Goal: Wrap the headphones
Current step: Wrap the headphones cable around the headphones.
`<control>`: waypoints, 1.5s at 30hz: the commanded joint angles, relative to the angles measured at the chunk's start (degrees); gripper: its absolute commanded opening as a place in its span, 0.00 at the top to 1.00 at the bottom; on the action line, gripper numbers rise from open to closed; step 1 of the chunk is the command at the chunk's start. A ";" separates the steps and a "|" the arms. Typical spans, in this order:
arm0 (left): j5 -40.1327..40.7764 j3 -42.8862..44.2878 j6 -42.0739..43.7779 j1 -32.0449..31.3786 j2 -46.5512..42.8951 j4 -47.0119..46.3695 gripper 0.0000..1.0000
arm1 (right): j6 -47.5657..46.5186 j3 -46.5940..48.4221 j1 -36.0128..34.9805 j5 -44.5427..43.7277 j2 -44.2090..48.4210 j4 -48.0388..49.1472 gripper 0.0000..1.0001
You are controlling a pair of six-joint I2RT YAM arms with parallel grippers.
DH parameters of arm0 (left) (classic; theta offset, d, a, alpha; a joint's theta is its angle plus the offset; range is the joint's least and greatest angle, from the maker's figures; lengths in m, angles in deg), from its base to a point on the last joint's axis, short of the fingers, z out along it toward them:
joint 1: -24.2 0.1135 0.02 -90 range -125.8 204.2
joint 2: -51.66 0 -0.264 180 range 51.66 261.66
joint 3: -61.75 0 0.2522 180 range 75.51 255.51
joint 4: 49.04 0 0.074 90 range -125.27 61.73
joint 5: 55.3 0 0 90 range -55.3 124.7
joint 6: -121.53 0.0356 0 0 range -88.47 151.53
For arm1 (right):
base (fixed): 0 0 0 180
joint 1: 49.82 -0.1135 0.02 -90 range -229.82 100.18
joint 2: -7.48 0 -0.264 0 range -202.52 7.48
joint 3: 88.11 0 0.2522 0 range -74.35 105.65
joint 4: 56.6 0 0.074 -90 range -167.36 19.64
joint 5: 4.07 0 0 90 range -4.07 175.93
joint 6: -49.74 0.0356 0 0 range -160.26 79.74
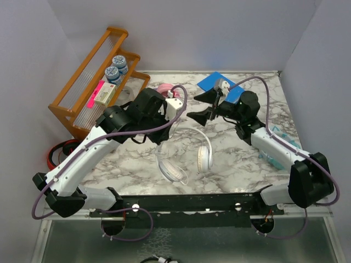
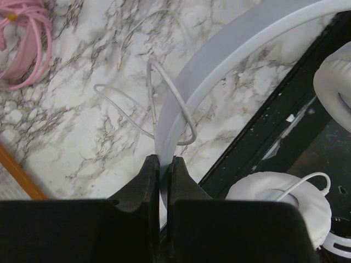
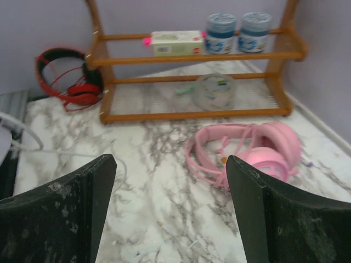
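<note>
The white headphones (image 1: 189,159) hang above mid-table, both ear cups toward the near edge. My left gripper (image 1: 166,131) is shut on their grey-white headband (image 2: 230,49), pinched between the jaws (image 2: 164,164). Their thin white cable (image 2: 137,109) hangs in loose loops above the marble beyond. One ear cup (image 2: 285,197) hangs over the table's dark front rail. My right gripper (image 1: 202,106) hovers open over the back middle, nothing between its fingers (image 3: 170,164). The pink headphones (image 3: 247,150) lie ahead of it, cord bundled on them, half hidden behind the left arm (image 1: 164,87).
A wooden rack (image 1: 98,82) with tins and a box stands at the back left. Red-and-black headphones (image 1: 60,150) lie at the table's left edge. A blue sheet (image 1: 216,82) lies at the back. Something teal (image 1: 272,148) shows beneath the right arm.
</note>
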 commanded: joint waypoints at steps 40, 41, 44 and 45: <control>26.14 12.13 -7.00 0.74 -2.92 -10.57 1.00 | 15.38 -15.15 -10.33 18.95 1.29 21.15 0.99; 27.43 11.75 -7.83 1.13 -3.22 -11.48 1.00 | 16.50 -16.40 -10.31 18.35 1.91 22.61 0.99; 29.64 9.81 -8.51 2.58 -4.19 -13.92 1.00 | 18.27 -19.33 -10.31 16.47 3.71 25.23 0.99; 30.42 8.87 -7.82 2.83 -4.58 -14.57 1.00 | 18.37 -19.91 -10.31 16.08 4.53 25.28 0.99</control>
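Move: The open right hand is going for the loose headphones cable, which hangs in loops roughly 8 cm back, 9 cm to its left and about 4 cm lower. Farther back hang the ear cups: the near one about 18 cm back and 2 cm right, the other some 22 cm back and 9 cm left, both roughly 7 cm lower. From the left hand, still gripping the headband, the cable lies some 5 cm forward and 5 cm right, nearly level. Right hand sweeps some 15 cm back and pinches the cable; left raises the held headband about 10 cm. ##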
